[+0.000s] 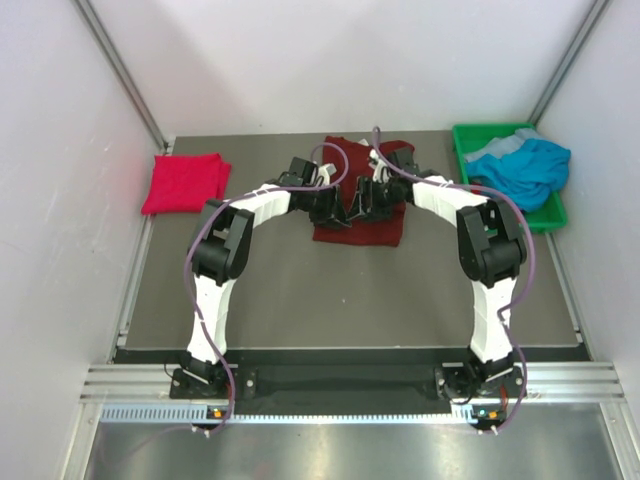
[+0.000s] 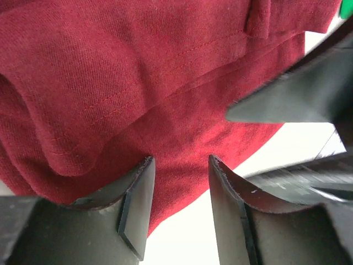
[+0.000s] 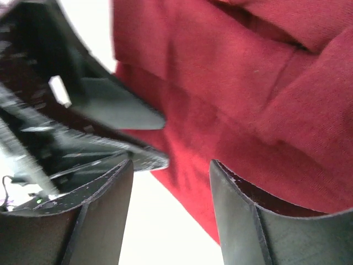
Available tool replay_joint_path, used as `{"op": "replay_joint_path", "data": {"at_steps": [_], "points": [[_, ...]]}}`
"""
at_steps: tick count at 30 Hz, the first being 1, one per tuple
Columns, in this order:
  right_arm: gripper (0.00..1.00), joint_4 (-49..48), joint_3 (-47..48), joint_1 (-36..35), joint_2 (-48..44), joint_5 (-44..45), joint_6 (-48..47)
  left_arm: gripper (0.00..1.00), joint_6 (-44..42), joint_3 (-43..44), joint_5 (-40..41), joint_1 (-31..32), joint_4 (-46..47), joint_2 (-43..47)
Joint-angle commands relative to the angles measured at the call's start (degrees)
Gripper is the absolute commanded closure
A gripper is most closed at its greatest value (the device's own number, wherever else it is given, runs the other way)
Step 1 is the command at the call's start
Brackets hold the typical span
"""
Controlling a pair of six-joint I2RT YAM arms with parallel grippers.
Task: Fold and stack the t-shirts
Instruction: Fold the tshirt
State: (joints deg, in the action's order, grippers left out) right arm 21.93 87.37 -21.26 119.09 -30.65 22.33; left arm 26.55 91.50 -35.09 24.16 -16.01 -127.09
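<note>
The dark maroon t-shirt (image 1: 360, 228) lies partly folded at the middle of the table's far side. Both grippers are down on it, side by side and nearly touching. My left gripper (image 1: 334, 201) is open, its fingertips (image 2: 144, 168) at the maroon cloth (image 2: 138, 72) near its edge, nothing pinched between them. My right gripper (image 1: 373, 198) is open too, standing over the maroon cloth (image 3: 248, 94). A bright crimson t-shirt (image 1: 186, 183) lies folded at the far left. The teal-blue t-shirt (image 1: 522, 170) is bunched in the bin.
A green plastic bin (image 1: 553, 215) stands at the far right against the wall. White walls close the table on three sides. In each wrist view the other arm's finger shows close by, the right one (image 2: 298, 91) and the left one (image 3: 118, 110).
</note>
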Motion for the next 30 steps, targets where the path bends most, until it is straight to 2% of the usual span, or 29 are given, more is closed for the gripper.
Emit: {"op": "replay_joint_path", "data": {"at_steps": [1, 8, 19, 24, 30], "points": [[0.42, -1.54, 0.69, -0.45, 2.72, 1.99, -0.7, 0.51, -0.09, 0.08, 0.81, 0.36, 2.12, 1.22], [0.4, -0.93, 5.34, 0.07, 6.77, 5.43, -3.25, 0.51, -0.35, -3.7, 1.08, 0.36, 2.21, 3.77], [0.39, -1.63, 23.97, 4.99, 14.68, 9.64, -5.36, 0.51, -1.93, -7.13, 2.74, 1.41, 1.51, 5.36], [0.38, -2.25, 28.9, 5.87, 12.84, 10.87, -5.8, 0.51, -2.46, -8.09, 3.54, 2.47, 1.24, 6.32], [0.38, -2.33, 29.52, 6.67, 7.31, 11.93, -8.17, 0.51, -3.25, -8.27, 3.89, 3.0, 1.07, 7.29]]}}
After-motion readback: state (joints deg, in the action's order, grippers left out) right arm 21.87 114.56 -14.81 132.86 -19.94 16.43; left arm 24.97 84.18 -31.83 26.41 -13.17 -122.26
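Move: The loose upper flap of the dark-red t-shirt has its near edge about 3 cm ahead of the right hand, 2 cm to its left and 3 cm below. The same flap edge is some 3 cm ahead of the left hand and 7 cm to its right, 1 cm lower. From the right hand, the t-shirt's near border is roughly 7 cm back and 4 cm left, and its collar end about 17 cm ahead and 3 cm left, both 3 cm below. The t-shirt's upper flap is pushed forward by the half-open right fingers: they sink nearly 3 cm onto the cloth, sweep some 15 cm forward towards the collar while drifting right, then rise clear, the wrist tipping up. The left fingers keep resting on the near left part and slip back about 2.5 cm towards the near border. ##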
